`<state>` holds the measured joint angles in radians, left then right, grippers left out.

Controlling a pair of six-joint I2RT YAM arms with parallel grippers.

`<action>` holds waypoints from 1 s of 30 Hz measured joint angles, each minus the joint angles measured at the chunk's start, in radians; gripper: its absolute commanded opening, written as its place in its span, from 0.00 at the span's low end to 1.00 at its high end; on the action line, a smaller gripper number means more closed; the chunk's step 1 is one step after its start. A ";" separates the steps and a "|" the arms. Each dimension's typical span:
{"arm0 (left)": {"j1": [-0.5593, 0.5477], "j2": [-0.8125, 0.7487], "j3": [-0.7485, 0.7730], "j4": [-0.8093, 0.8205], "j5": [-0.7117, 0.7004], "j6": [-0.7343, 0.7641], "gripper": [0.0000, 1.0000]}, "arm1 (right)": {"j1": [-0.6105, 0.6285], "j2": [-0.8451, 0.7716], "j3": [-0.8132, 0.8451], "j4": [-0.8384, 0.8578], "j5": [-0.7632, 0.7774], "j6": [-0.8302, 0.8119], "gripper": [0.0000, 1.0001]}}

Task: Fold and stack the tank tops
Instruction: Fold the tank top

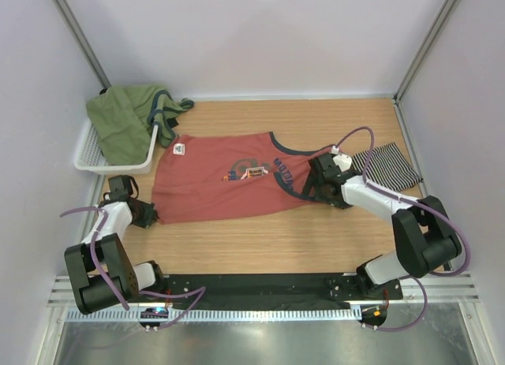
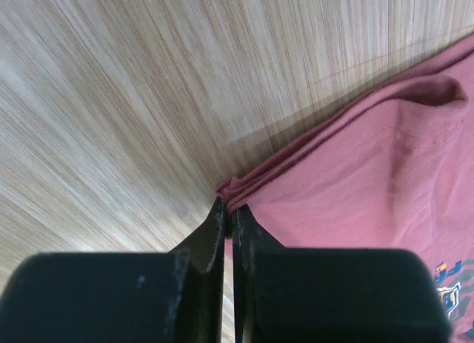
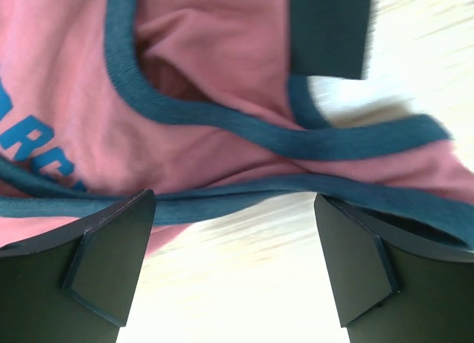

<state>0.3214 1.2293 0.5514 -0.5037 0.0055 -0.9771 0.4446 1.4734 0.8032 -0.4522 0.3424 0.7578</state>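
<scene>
The salmon-red tank top [image 1: 229,180] lies spread flat across the middle of the table, its teal-trimmed neck and straps to the right. My left gripper [image 1: 148,215] is at its lower left corner. In the left wrist view this gripper [image 2: 231,213] is shut on the bunched hem corner of the red tank top [image 2: 355,202]. My right gripper [image 1: 312,184] is at the strap end. In the right wrist view it [image 3: 235,198] stands open low over the table, with the teal trim [image 3: 296,186] just beyond its fingertips. The striped tank top [image 1: 387,166] lies folded at the right.
A white basket [image 1: 91,156] at the back left holds a green garment [image 1: 126,117] that drapes over its rim. Grey walls close in the table at the back and on both sides. A dark rail [image 1: 252,286] runs along the near edge.
</scene>
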 measured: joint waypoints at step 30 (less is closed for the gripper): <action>0.002 -0.024 0.002 -0.013 0.014 0.042 0.00 | -0.207 -0.005 0.060 -0.093 -0.087 -0.190 0.34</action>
<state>0.3229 1.2057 0.5533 -0.5171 0.0196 -0.9352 0.2375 1.4681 0.8631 -0.5449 0.2550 0.5678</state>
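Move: The near shoulder strap of the red tank top, edged in navy, lies about 6 cm to the right of the wide-open right hand, 1 cm ahead and some 1 cm lower. The folded striped tank top is roughly 18 cm to that hand's right and 9 cm ahead; the red top's chest print is about 23 cm to its left and 7 cm ahead. From the left hand, already pinching the hem corner, the strap is some 59 cm right and 6 cm ahead, about level. Up about 2 cm and then right some 5 cm goes the right hand, along the near edge of the red tank top towards the shoulder strap; there it stops going sideways and sinks about 1 cm, narrowing its fingers from wide to about a quarter open around the navy trim. The left hand stays put, still pinching the hem corner. ##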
